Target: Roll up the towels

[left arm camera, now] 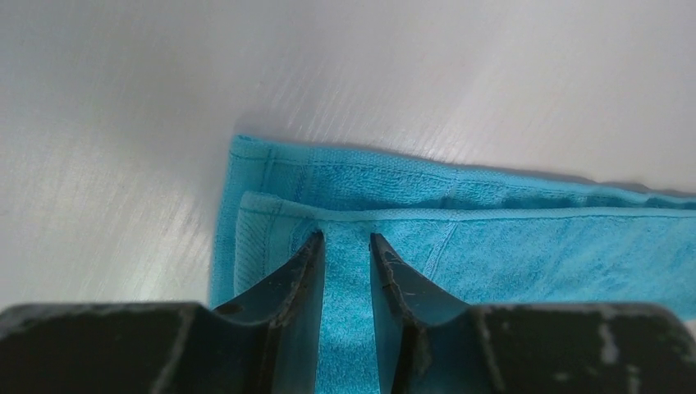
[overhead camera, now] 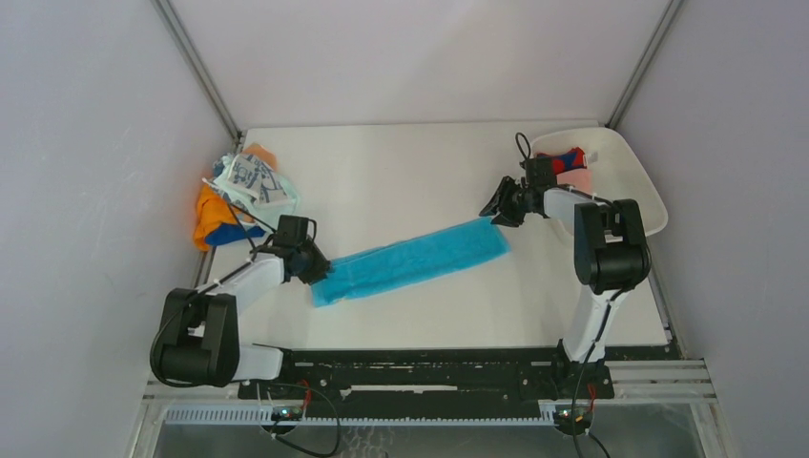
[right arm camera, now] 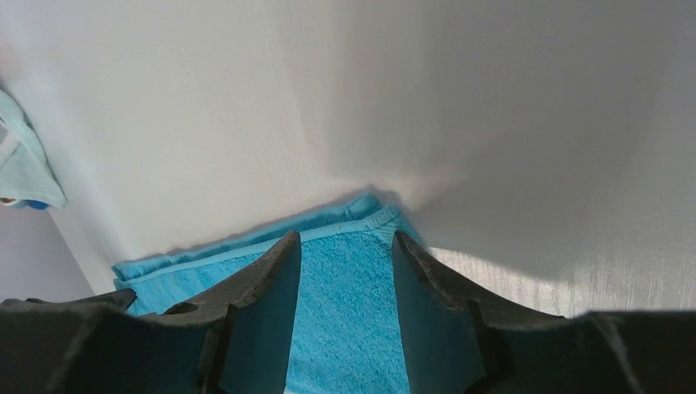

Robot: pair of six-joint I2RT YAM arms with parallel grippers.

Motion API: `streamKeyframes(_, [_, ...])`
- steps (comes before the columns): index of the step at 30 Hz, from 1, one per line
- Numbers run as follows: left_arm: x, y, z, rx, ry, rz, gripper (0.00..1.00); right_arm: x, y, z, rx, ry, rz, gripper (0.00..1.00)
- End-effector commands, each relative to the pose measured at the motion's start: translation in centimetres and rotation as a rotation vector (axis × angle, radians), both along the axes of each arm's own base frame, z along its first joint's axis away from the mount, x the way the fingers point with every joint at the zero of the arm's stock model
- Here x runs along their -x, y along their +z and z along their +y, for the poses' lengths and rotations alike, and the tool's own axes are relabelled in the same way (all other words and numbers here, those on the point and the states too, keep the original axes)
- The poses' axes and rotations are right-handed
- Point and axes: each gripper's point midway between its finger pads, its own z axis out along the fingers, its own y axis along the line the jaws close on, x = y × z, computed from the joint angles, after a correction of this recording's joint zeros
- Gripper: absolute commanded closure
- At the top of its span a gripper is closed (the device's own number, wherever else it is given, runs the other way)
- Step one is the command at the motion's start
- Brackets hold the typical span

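Note:
A bright blue towel [overhead camera: 410,260] lies folded into a long strip slanting across the middle of the table. My left gripper [overhead camera: 320,270] is down on its left end. In the left wrist view its jaws [left arm camera: 345,236] stand a little apart, tips at the upper layer's hem, and flat blue towel [left arm camera: 492,246] shows between them. My right gripper [overhead camera: 496,212] is at the strip's far right corner. Its jaws [right arm camera: 346,236] also stand apart over the blue towel [right arm camera: 345,312]. Neither gripper pinches the cloth. More towels [overhead camera: 238,196] are heaped at the far left.
A white tray [overhead camera: 634,205] stands at the far right with a red-and-blue towel [overhead camera: 570,160] in it, just behind my right arm. A pale mint towel [right arm camera: 25,160] shows at the left edge of the right wrist view. Grey walls enclose the table.

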Motion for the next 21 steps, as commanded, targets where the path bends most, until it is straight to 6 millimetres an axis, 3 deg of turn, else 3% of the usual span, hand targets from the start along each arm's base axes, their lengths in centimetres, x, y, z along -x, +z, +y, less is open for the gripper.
streamKeyframes(1, [0.2, 0.9, 0.7, -0.024, -0.009, -0.019, 0.67, -0.8, 2.0, 0.0, 0.057, 0.046, -0.082, 0.54])
streamKeyframes(5, [-0.2, 3.7, 1.4, -0.065, -0.008, -0.081, 0.65, -0.2, 3.9, 1.1, 0.084, 0.118, -0.140, 0.53])
streamKeyframes(8, [-0.1, 4.7, 2.8, -0.117, 0.026, -0.104, 0.65, 0.8, 4.3, 1.7, 0.124, 0.164, -0.146, 0.52])
streamKeyframes(15, [-0.3, 2.9, 4.2, -0.143, 0.045, -0.028, 0.68, 3.1, 4.5, 4.2, 0.147, 0.270, -0.164, 0.52])
streamKeyframes(21, [-1.5, 2.4, 4.5, -0.154, 0.055, -0.013, 0.69, 3.9, 4.6, 5.2, 0.139, 0.309, -0.168, 0.52])
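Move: The cyan towel lies just below both open hands. For the left hand, its far-left corner is about 3 cm ahead and 3 cm left; the towel pile is some 22 cm ahead and 24 cm left. From the right hand, the far-right corner is about 1 cm ahead and 2 cm right, and the bin stands roughly 9 cm ahead and 30 cm right. Right hand swings up, 5 cm left and back over the towel; left hand hops left to its edge. ##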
